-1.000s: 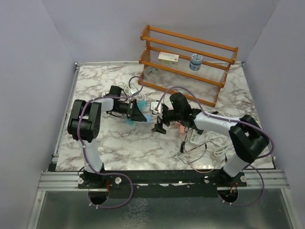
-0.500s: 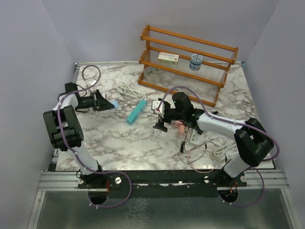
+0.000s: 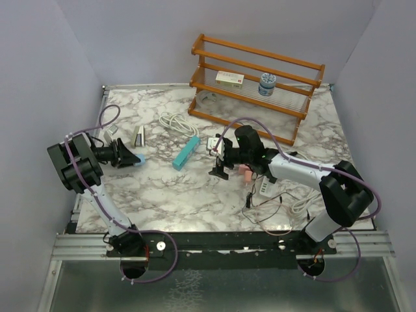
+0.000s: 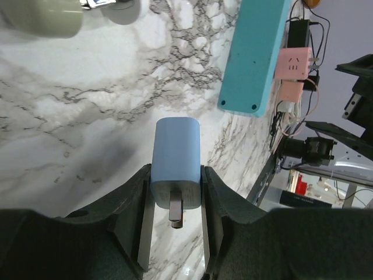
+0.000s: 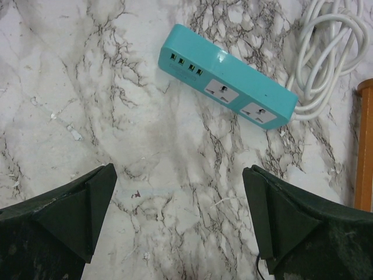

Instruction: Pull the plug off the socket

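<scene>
The teal socket strip (image 3: 186,153) lies on the marble table (image 3: 169,195) mid-left, with nothing plugged in it; it shows in the right wrist view (image 5: 230,91) and the left wrist view (image 4: 256,52). My left gripper (image 3: 133,158) is at the table's left side, shut on the blue plug (image 4: 176,165), whose metal prongs point back at the camera. The plug (image 3: 138,158) is well apart from the strip. My right gripper (image 3: 218,166) is open and empty, hovering just right of the strip; its fingers (image 5: 87,204) frame bare marble.
A white coiled cable (image 3: 174,121) runs from the strip. A wooden rack (image 3: 253,84) with a box and a can stands at the back. A pink adapter (image 3: 245,172), a white charger (image 3: 266,187) and loose wires lie at right. A pale green stapler (image 3: 139,136) lies near the left gripper.
My left gripper has swung from the strip to the far left of the table, carrying the blue plug away from it. The right gripper has stayed near the strip, open.
</scene>
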Robot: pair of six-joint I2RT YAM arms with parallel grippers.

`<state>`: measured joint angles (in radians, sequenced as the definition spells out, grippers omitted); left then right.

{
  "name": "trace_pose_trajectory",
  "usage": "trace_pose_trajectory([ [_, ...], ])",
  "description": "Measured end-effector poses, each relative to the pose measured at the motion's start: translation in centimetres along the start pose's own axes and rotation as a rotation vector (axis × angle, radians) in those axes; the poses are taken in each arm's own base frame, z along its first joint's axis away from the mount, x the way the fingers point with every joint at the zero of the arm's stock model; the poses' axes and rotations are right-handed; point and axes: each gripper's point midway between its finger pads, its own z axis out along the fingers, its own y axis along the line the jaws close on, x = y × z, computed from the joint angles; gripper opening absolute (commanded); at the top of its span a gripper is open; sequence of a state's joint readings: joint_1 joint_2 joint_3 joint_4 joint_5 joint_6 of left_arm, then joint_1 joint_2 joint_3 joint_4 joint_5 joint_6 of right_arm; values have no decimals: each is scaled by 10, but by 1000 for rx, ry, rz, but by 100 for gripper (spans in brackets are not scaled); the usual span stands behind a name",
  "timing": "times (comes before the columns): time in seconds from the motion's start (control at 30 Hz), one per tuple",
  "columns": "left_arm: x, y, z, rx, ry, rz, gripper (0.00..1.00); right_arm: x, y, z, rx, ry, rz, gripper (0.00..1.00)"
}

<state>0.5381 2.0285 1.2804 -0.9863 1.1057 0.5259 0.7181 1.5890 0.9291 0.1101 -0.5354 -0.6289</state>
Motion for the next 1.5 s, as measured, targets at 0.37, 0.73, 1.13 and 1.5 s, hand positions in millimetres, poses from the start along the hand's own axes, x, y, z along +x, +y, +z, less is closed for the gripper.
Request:
trace_pose_trajectory([
  [0.37, 2, 25, 8, -32, 37, -56, 28, 1, -1, 0, 4, 5, -1, 100],
  [0.73, -3, 30, 3, -97, 53, -100, 75, 5, -3, 0, 18, 19, -9, 100],
  [1.13, -13, 26, -16, -245, 57, -28, 99, 6, -3, -1, 20, 24, -14, 100],
  [1.5, -41, 17, -52, -476, -22, 220, 99, 3, -10, -6, 66, 33, 6, 100],
])
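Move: The left hand still holds the pale-blue plug; its set-down spot on the bare table lies about 3 cm below, 1 cm left and level fore-and-aft. The stapler stands some 10 cm straight ahead of the left hand, and the teal socket about 21 cm to its right and 3 cm ahead, both slightly lower. From the idle right hand the set-down spot is roughly 34 cm left, 5 cm ahead and 8 cm down. Left hand lowers the plug 3 cm onto the table, opens, then withdraws left and up about 5 cm. ##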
